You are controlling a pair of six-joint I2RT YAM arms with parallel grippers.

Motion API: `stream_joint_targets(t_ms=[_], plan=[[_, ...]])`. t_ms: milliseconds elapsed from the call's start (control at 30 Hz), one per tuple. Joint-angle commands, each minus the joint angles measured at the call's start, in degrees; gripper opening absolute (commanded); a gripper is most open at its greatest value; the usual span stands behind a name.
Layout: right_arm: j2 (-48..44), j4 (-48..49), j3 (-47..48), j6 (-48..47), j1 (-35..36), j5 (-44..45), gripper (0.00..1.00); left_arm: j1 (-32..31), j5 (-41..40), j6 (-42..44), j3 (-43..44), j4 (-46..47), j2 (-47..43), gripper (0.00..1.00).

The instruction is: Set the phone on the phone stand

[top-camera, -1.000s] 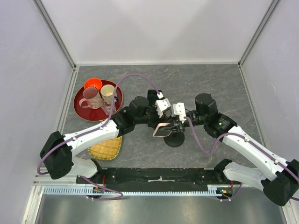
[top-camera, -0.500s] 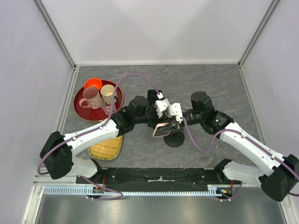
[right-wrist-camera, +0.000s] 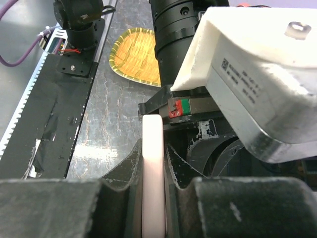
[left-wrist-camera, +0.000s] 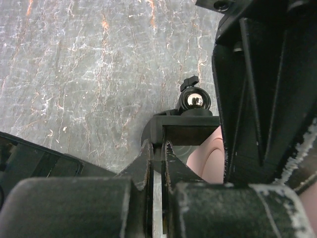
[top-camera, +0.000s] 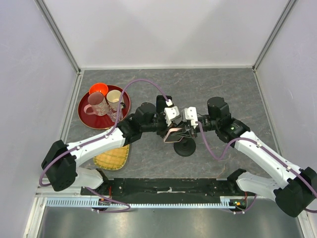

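Note:
The pink phone (top-camera: 173,135) hangs on edge just above the black phone stand (top-camera: 186,148) in mid-table. My right gripper (top-camera: 182,132) is shut on it; in the right wrist view the phone's pale edge (right-wrist-camera: 151,168) stands upright between the fingers of that gripper (right-wrist-camera: 152,148). My left gripper (top-camera: 170,130) meets it from the left. In the left wrist view that gripper (left-wrist-camera: 158,148) is shut on the thin left edge of the stand's black cradle (left-wrist-camera: 190,126), below the shiny ball joint (left-wrist-camera: 194,100). The phone's pink back (left-wrist-camera: 214,157) shows just right of the cradle.
A red tray (top-camera: 86,115) at the left holds two mugs (top-camera: 95,104) and an orange cup (top-camera: 98,89). A woven bamboo dish (top-camera: 113,156) lies near the left arm, also in the right wrist view (right-wrist-camera: 136,57). A black rail (top-camera: 168,187) runs along the near edge.
The phone and the right gripper have shifted slightly up and to the right, and now sit over the stand. The left gripper has followed a little. Both grips are unchanged.

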Motion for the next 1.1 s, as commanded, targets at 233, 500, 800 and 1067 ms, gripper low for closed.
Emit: stream_joint_targets(t_ms=[233,500,800,1067], plan=[[-2.98,6.73,0.14,11.88,-4.10,11.44,0.00,-1.33,-2.92,-2.29,-1.03,2.76,-3.12,0.02],[-4.56,-10.75,4.18,26.40,3.54,41.80,0.00,-3.43,-35.90,-10.04,-4.62,9.62,-3.99,0.02],[-10.62,-28.16,5.77,33.87,6.36,75.51,0.00,-6.34,-53.13,-15.05,-8.42,12.97,-5.31,0.02],[-9.33,-25.64,3.57,35.65,7.85,79.83,0.00,-6.51,-49.63,-15.23,-5.08,7.36,-5.58,0.02]])
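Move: The left fingers are at the near corner of the phone stand's holder, whose middle lies about 3 cm to their right and 1 cm back, roughly level. From the right hand, which already holds the pink-edged phone by its edge, that holder is some 5 cm to the right, 2 cm back and 4 cm lower. The other stand, carrying the black phone, stands about 9 cm ahead and 5 cm left of the right hand, some 7 cm lower. Keeping its grip on the phone's edge, the right hand swings it clockwise by some 55 degrees, tips it and sweeps right about 7 cm and forward 4, bringing the phone to the holder's face. The left fingers stay shut on the holder's corner, going forward a couple of centimetres and left one while turning counter-clockwise, then easing up slightly. ##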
